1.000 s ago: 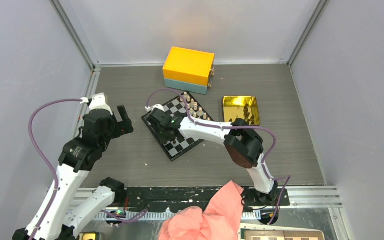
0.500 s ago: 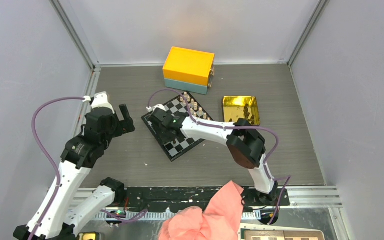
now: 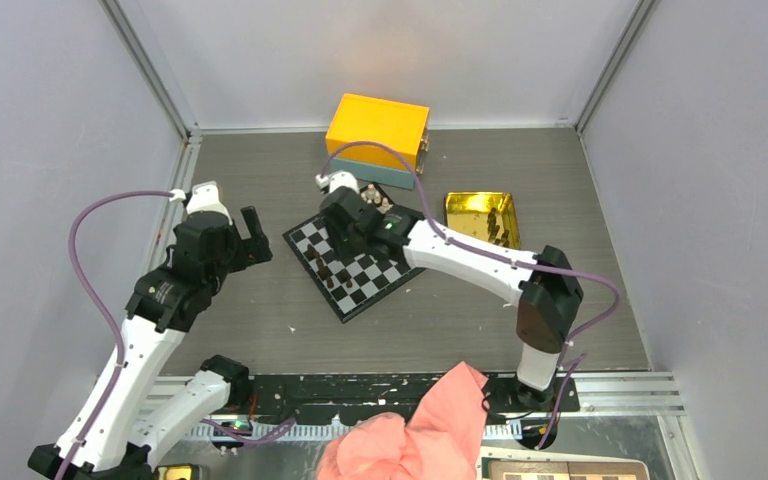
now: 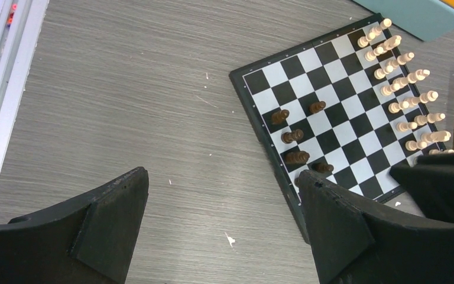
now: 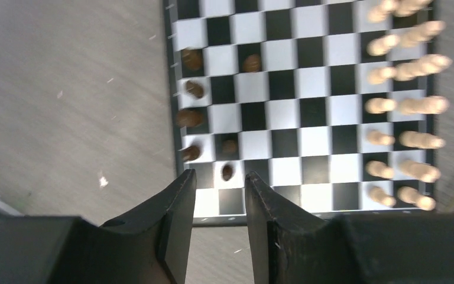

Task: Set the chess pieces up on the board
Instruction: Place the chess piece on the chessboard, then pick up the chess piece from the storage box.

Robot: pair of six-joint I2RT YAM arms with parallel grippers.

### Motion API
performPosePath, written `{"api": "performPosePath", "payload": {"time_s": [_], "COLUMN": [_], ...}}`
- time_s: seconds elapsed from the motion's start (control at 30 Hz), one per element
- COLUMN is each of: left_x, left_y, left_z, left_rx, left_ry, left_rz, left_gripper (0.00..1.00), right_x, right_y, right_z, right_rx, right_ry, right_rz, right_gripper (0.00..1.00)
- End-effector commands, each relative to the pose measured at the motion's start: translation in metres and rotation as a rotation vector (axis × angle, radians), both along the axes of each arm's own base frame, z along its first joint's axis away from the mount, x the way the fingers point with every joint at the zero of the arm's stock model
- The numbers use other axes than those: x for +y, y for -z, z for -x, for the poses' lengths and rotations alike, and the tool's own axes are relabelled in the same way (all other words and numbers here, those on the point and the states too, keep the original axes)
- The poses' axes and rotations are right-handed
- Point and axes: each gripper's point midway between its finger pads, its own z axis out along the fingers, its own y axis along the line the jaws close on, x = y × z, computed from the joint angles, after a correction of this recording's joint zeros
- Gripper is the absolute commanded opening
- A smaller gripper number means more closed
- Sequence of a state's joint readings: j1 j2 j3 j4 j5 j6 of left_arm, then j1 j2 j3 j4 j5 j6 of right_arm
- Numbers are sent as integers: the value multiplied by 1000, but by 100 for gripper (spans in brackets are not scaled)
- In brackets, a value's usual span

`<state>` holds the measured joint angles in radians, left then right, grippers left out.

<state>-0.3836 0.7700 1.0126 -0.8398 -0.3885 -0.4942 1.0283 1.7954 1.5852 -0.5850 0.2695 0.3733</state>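
The black-and-white board [image 3: 370,276] lies tilted at mid-table. Several dark brown chess pieces [image 4: 295,137] stand along its left edge, also seen blurred in the right wrist view [image 5: 189,117]. Two rows of light tan pieces [image 4: 403,89] line the opposite edge [image 5: 403,106]. My right gripper [image 5: 220,180] hangs open over the board, nothing between its fingers; from above it [image 3: 350,234] sits over the board's far part. My left gripper [image 4: 221,183] is wide open above bare table left of the board [image 4: 343,118], holding nothing.
A shiny gold tin [image 3: 482,220] with a few dark pieces inside sits right of the board. A yellow box on a teal base [image 3: 378,135] stands behind it. Pink cloth [image 3: 410,425] hangs at the near edge. Grey walls enclose the table.
My right gripper rose from the board's left side and swung toward its far edge, jaws now parted, leaving dark pieces exposed on the board. The left arm barely shifted.
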Motion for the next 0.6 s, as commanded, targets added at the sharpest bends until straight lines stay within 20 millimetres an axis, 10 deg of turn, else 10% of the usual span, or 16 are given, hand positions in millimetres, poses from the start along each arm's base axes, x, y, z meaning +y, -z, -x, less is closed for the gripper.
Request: {"api": "performPosePath", "payload": {"time_s": [0.0,0.23,0.57], "left_x": [-5,-9,-11], "left_y": [-16,-10,-9], "left_z": [-11,-14,-16], "left_rx": [-69,-54,-47], "left_ry": [-5,5,12], "left_rz": [41,52,51], "left_gripper": [97,97,97], "right_x": [-72,-197,-302], "right_y": [-20,0,26], "right_z": [-57,-115,-151], "right_rx": [-84,-74,-25], "right_ry": [280,648,925], "right_rz": [15,103,120], "right_gripper": [42,46,47]}}
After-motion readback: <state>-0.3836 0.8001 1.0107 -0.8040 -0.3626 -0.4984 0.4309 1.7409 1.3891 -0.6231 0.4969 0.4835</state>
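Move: The dark pieces' gold box lies about 30 cm to the right of the right gripper and 12 cm ahead, its contents roughly 14 cm below. The chessboard's middle is some 4 cm right and 6 cm ahead, and its ranks of white pieces about 11 cm right and 12 cm ahead. The yellow-and-blue case stands roughly 7 cm right and 27 cm ahead. From the left gripper, the gold box is about 49 cm right, 15 cm ahead and 23 cm below. Swing the empty right gripper off the chessboard and over to the gold box, about 28 cm right and 13 cm forward in one fast sweep that slows at the end. Turn it clockwise nearly 50 degrees on the way, sink some 5 cm over the later part, and keep the fingers partly open, still above the pieces in the box. ##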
